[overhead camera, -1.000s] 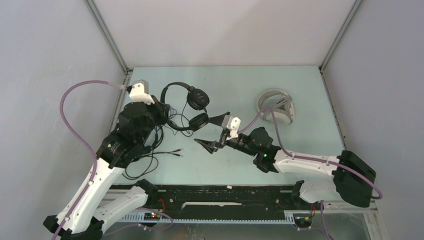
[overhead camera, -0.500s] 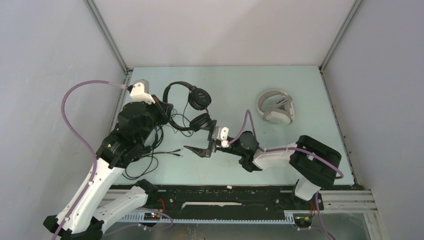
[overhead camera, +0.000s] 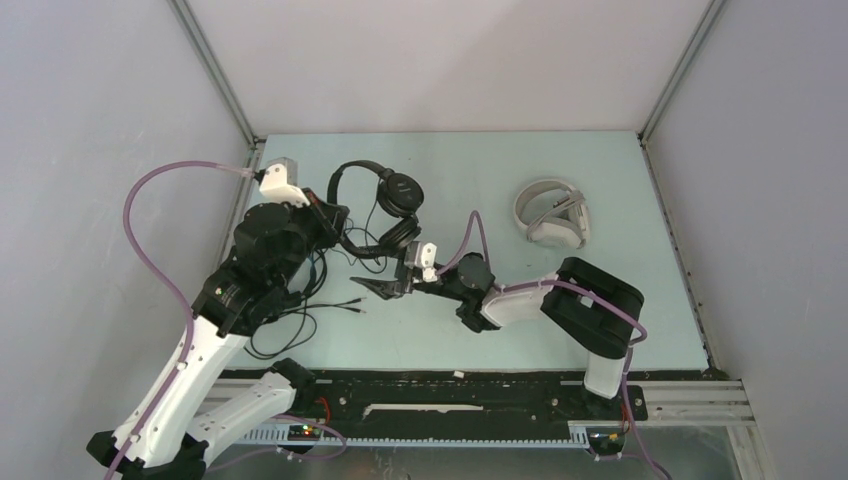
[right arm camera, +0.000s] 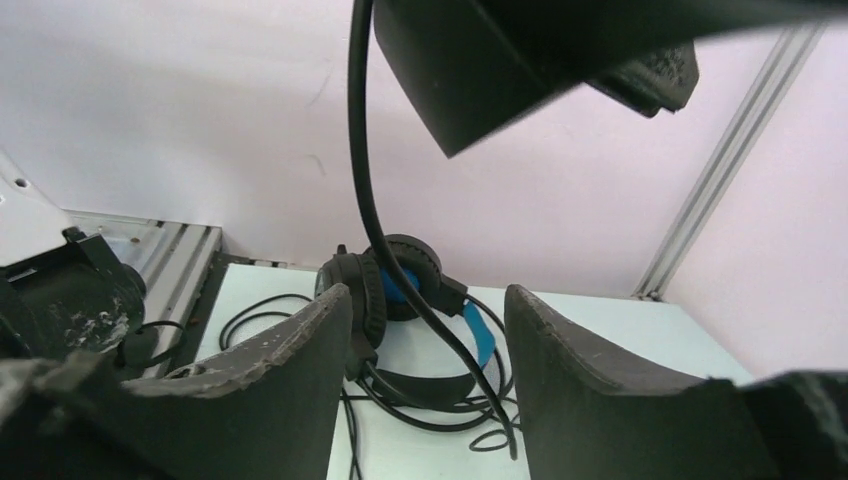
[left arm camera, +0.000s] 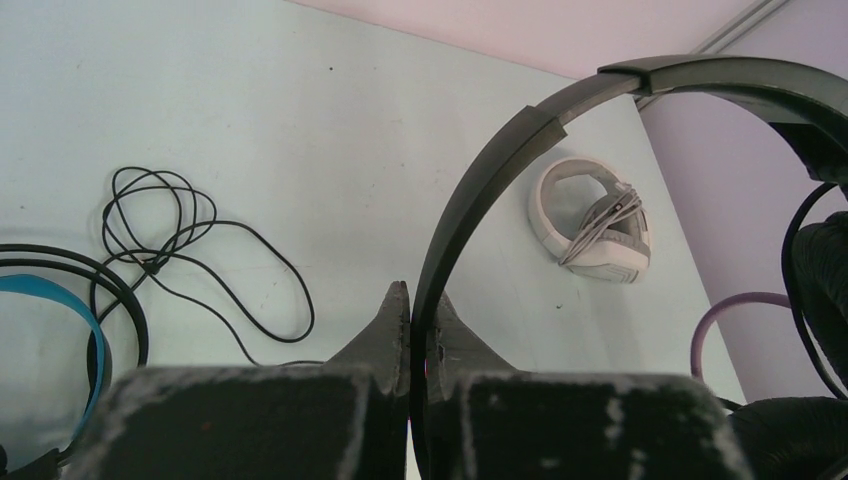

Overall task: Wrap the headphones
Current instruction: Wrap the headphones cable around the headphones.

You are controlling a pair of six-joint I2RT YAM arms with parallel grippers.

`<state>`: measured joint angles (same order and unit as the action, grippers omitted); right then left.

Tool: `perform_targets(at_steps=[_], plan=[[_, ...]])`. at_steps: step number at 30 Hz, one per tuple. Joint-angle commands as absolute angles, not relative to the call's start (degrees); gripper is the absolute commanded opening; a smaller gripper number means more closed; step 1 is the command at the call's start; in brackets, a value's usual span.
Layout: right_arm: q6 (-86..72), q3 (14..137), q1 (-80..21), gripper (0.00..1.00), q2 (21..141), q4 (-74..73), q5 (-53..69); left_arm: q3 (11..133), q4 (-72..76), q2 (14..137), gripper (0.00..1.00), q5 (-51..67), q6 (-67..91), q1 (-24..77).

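Note:
My left gripper [left arm camera: 420, 295] is shut on the thin headband [left arm camera: 520, 130] of the slim black headphones [overhead camera: 385, 195], holding them above the table's left side. My right gripper [right arm camera: 428, 295] is open just below their lower earcup [right arm camera: 480, 60]. Their black cable [right arm camera: 362, 150] hangs down between the right fingers, and neither pad touches it. Behind it the bulkier black headphones with the blue-lined band [right arm camera: 400, 285] lie on the table among cable loops. The white headphones [overhead camera: 552, 213] lie at the back right with their pale cable wound around them.
Loose black cable [overhead camera: 300, 310] lies in loops under and beside the left arm, its plug ends [overhead camera: 345, 303] pointing right. Grey walls and metal corner posts [overhead camera: 215, 75] close in the pale green table [overhead camera: 600, 290].
The right arm has swung left across the table, to under the held black headphones, and its jaws have narrowed somewhat. The left gripper has kept its hold and place.

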<state>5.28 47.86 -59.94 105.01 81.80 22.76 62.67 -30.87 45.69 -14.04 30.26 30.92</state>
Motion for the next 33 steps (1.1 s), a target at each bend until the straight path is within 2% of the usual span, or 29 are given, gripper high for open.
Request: perform_targets(at_steps=[1,4,7,16,22,33], plan=[[1.9,50.0,-59.1,0.51,106.0,85.6,23.4,66.8,-26.4,44.8,0.0,-11.2,32.6,30.6],[0.3,48.7,-58.1,0.23,105.8,86.6,22.8,66.7,-26.3,44.4,0.0,-10.6,33.1,30.6],[0.3,46.0,-57.2,0.01,104.2,86.8,21.4,66.8,-26.9,43.9,0.0,-11.3,33.0,30.6],[1.6,35.7,-54.9,0.0,97.2,86.8,16.4,68.8,-29.3,42.9,0.0,-12.8,31.8,30.2],[1.7,33.2,-53.6,0.0,95.3,86.9,15.2,69.1,-30.0,42.4,0.0,-14.1,31.1,29.9],[5.4,28.7,-56.0,0.0,92.9,86.7,18.3,70.7,-29.4,44.0,0.0,-21.8,27.3,28.8]])
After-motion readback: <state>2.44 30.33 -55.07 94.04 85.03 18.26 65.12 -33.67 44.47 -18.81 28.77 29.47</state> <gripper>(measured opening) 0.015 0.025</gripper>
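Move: The headphones cable hangs between the right hand's open fingers, about 1 cm ahead of their midpoint and level with it. From that hand the lower earcup is some 8 cm to the right, 4 cm ahead and 8 cm above, and the blue headset on the table is roughly 20 cm left, 3 cm ahead and 20 cm below. From the left hand, which holds the headband, the same cable stretch lies about 7 cm back, 4 cm right and 9 cm below. The headphones cable is pinched as the right fingers snap fully shut on it while that hand edges about 2 cm forward. The right hand then draws the cable roughly 8 cm to the right and a couple of centimetres down, away from the blue headset. The left hand keeps its grip on the headband, nearly still until it shifts some 3 cm left and slightly up at the end. ##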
